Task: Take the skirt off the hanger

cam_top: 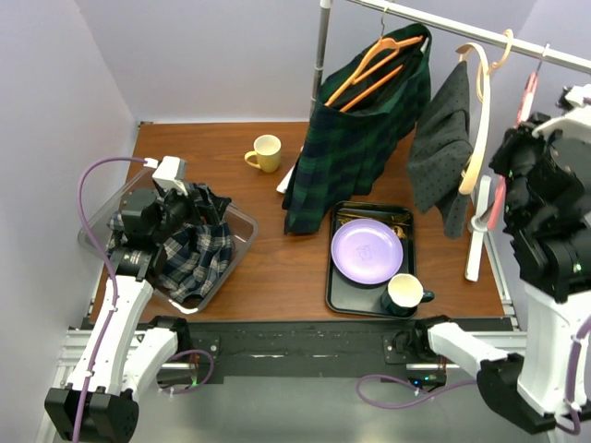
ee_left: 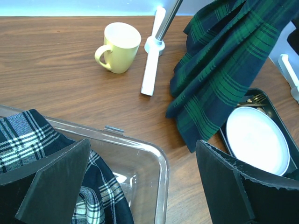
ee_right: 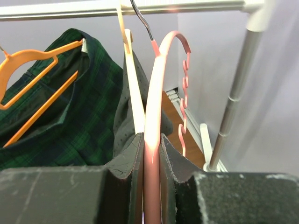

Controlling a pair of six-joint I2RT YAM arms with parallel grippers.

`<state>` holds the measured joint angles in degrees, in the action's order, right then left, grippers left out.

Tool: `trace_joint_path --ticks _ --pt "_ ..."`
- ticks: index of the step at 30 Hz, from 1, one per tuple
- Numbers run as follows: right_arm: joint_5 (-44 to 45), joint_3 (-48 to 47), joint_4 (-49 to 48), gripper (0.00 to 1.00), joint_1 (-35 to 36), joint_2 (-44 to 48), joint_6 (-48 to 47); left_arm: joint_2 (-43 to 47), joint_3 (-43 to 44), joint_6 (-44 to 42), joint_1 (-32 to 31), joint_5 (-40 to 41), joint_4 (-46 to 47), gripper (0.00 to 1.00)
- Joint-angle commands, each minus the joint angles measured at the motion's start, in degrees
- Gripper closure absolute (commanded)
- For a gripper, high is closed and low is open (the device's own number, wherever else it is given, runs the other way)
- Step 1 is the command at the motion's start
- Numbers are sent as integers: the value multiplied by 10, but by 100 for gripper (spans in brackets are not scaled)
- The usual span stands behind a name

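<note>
A dark green plaid skirt (cam_top: 355, 138) hangs on an orange hanger (cam_top: 374, 69) at the left end of the rail; it also shows in the left wrist view (ee_left: 219, 70) and the right wrist view (ee_right: 60, 107). A grey dotted garment (cam_top: 443, 148) hangs on a cream hanger (ee_right: 133, 93). My right gripper (ee_right: 152, 149) is shut on a bare pink hanger (ee_right: 156, 107) hooked on the rail. My left gripper (ee_left: 142, 186) is open and empty over a clear bin (ee_left: 159, 158) that holds a black-and-white plaid skirt (ee_left: 28, 135).
A yellow mug (cam_top: 266, 152) stands near the rack's pole (cam_top: 320, 55) and white foot (ee_left: 153, 65). A black tray (cam_top: 334, 286) holds a purple plate (cam_top: 367, 251) and a dark mug (cam_top: 404, 293). The bin (cam_top: 235, 254) sits at the table's left.
</note>
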<state>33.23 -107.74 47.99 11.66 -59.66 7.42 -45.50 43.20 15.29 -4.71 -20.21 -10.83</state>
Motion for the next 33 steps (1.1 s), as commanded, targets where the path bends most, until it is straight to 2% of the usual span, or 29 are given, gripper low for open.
trace_joint_path --ticks 1,11,15,20,25,30,33 --pt "-12 -51 -31 100 0 -26 -7 8 -7 -4 -3 -5 17 0" --pt "17 -58 -34 100 -1 -45 5 6 -9 -3 -3 -15 21 0" --pt "15 -96 -19 100 -1 -74 5 6 -10 -3 -3 -13 20 0" --pt "66 -150 2 100 -1 -106 10 9 -11 -3 -3 -15 25 0" --pt "80 -153 -1 100 -7 -127 19 1 -11 -3 -3 -19 24 0" --pt "-2 -118 -24 100 -74 -124 43 -6 -11 -6 -3 -5 21 0" --pt "-23 -105 -38 100 -88 -137 42 -5 -12 -9 -3 3 21 0"
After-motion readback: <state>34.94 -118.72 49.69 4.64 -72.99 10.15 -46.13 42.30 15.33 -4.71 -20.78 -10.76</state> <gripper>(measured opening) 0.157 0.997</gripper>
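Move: The right hand already holds the emptied pink hanger near one end, hook up. The rail stretch it is taken to lies roughly 14 cm ahead of this hand, 3 cm right and 13 cm above. The cream hanger is about 12 cm ahead, 8 cm left, its grey skirt some 3 cm further left and lower; the green plaid skirt hangs about 16 cm ahead, 22 cm left. From the idle left hand that rail stretch is about 10 cm ahead, 55 cm right, 40 cm up. Still pinching the pink hanger by its end, the right fingers carry its hook to the rail: forward a couple of centimetres, a brief hold, then up about 2 cm. The hand then pushes on forward and to the right, about 5 cm forward in all, sinking nearly 2 cm again and turning some 10 degrees clockwise, towards the rail's right end. Contact between hook and rail can't be made out. ##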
